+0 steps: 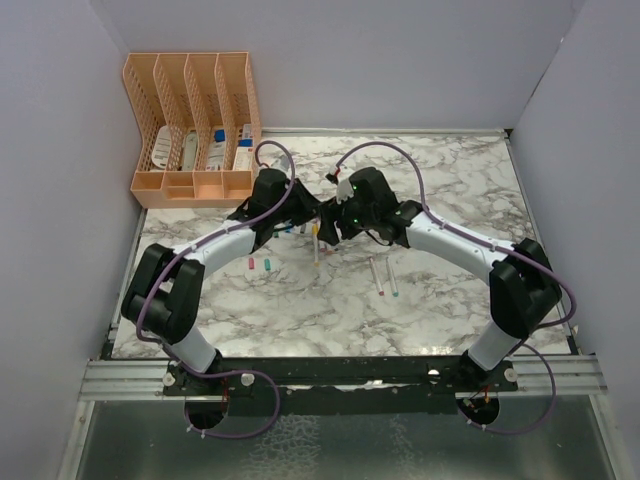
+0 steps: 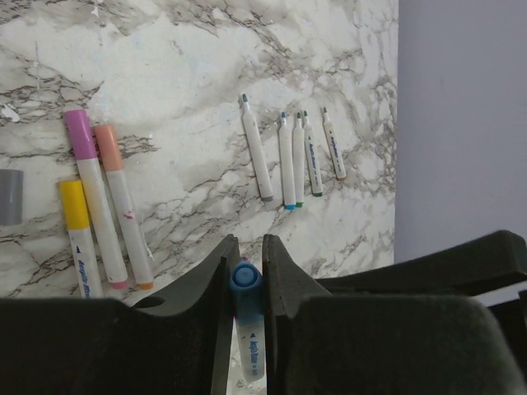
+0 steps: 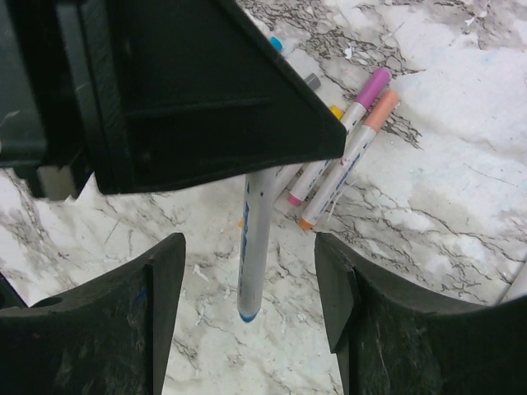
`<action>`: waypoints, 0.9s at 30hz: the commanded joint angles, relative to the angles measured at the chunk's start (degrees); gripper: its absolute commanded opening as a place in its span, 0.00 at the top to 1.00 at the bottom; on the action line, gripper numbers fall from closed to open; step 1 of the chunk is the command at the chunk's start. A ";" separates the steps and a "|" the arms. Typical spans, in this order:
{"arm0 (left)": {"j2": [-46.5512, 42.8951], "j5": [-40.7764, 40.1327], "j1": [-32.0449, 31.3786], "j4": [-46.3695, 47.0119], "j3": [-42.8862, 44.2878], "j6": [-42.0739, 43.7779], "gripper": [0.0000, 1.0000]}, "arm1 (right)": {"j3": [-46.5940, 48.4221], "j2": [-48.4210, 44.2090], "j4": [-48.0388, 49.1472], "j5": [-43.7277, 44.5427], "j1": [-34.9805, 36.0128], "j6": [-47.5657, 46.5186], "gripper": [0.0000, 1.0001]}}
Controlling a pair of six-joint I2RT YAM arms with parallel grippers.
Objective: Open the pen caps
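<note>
My left gripper (image 2: 247, 247) is shut on a white pen whose blue cap (image 2: 245, 278) shows between its fingers. In the right wrist view that pen's barrel (image 3: 254, 239) hangs out from under the left gripper, down into the gap of my right gripper (image 3: 249, 251). The right gripper is open and touches nothing. Both grippers meet above mid-table (image 1: 322, 215). Capped pens lie below: pink cap (image 2: 80, 132), orange cap (image 2: 107, 146), yellow cap (image 2: 72, 204). A loose grey cap (image 2: 10, 196) lies at the left edge. Loose pink (image 1: 251, 264) and green (image 1: 268, 266) caps lie on the marble.
Several uncapped white barrels (image 2: 286, 160) lie in a row to the right of the capped pens, two more (image 1: 384, 277) below the right arm. An orange file organizer (image 1: 190, 130) stands at the back left. Grey walls enclose the table.
</note>
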 commanded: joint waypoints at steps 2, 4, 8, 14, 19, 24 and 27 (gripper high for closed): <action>-4.69 1.26 -1.41 2.66 -1.35 -0.71 1.00 | 2.98 2.69 2.96 -2.44 0.36 2.07 0.38; -5.30 1.16 -1.82 2.67 -1.69 -0.93 1.00 | 3.39 3.31 3.30 -2.54 0.32 2.57 0.41; -5.90 1.26 -2.35 2.72 -2.12 -1.10 1.00 | 3.56 3.69 4.51 -2.77 0.35 3.24 0.51; -5.87 1.25 -3.01 3.39 -3.11 -1.36 1.00 | 4.47 4.18 4.82 -3.27 0.36 3.36 0.64; -5.68 1.11 -3.20 3.96 -3.71 -1.55 1.00 | 4.57 4.37 4.87 -3.69 0.33 3.55 0.86; -5.22 0.78 -3.29 4.05 -3.34 -1.54 1.00 | 4.12 3.86 4.84 -3.92 0.26 3.78 0.99; -4.96 -0.32 -3.29 4.00 -3.37 -1.57 1.00 | 3.22 3.13 4.89 -3.71 0.33 3.77 0.99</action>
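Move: The left hand already pinches the pen by its blue cap; the barrel's middle lies about 4 cm back, 1 cm left and 4 cm below that hand. From the open right hand the barrel is roughly 3 cm ahead, 2 cm left and 2 cm lower. On the table some 9 cm below the right hand lie the yellow pen, about 4 cm ahead and 4 cm left, and the purple pen, 6 cm ahead and 2 cm left. Right hand eases 1.5 cm left, closing on the barrel the left hand brings 2 cm back and up. ##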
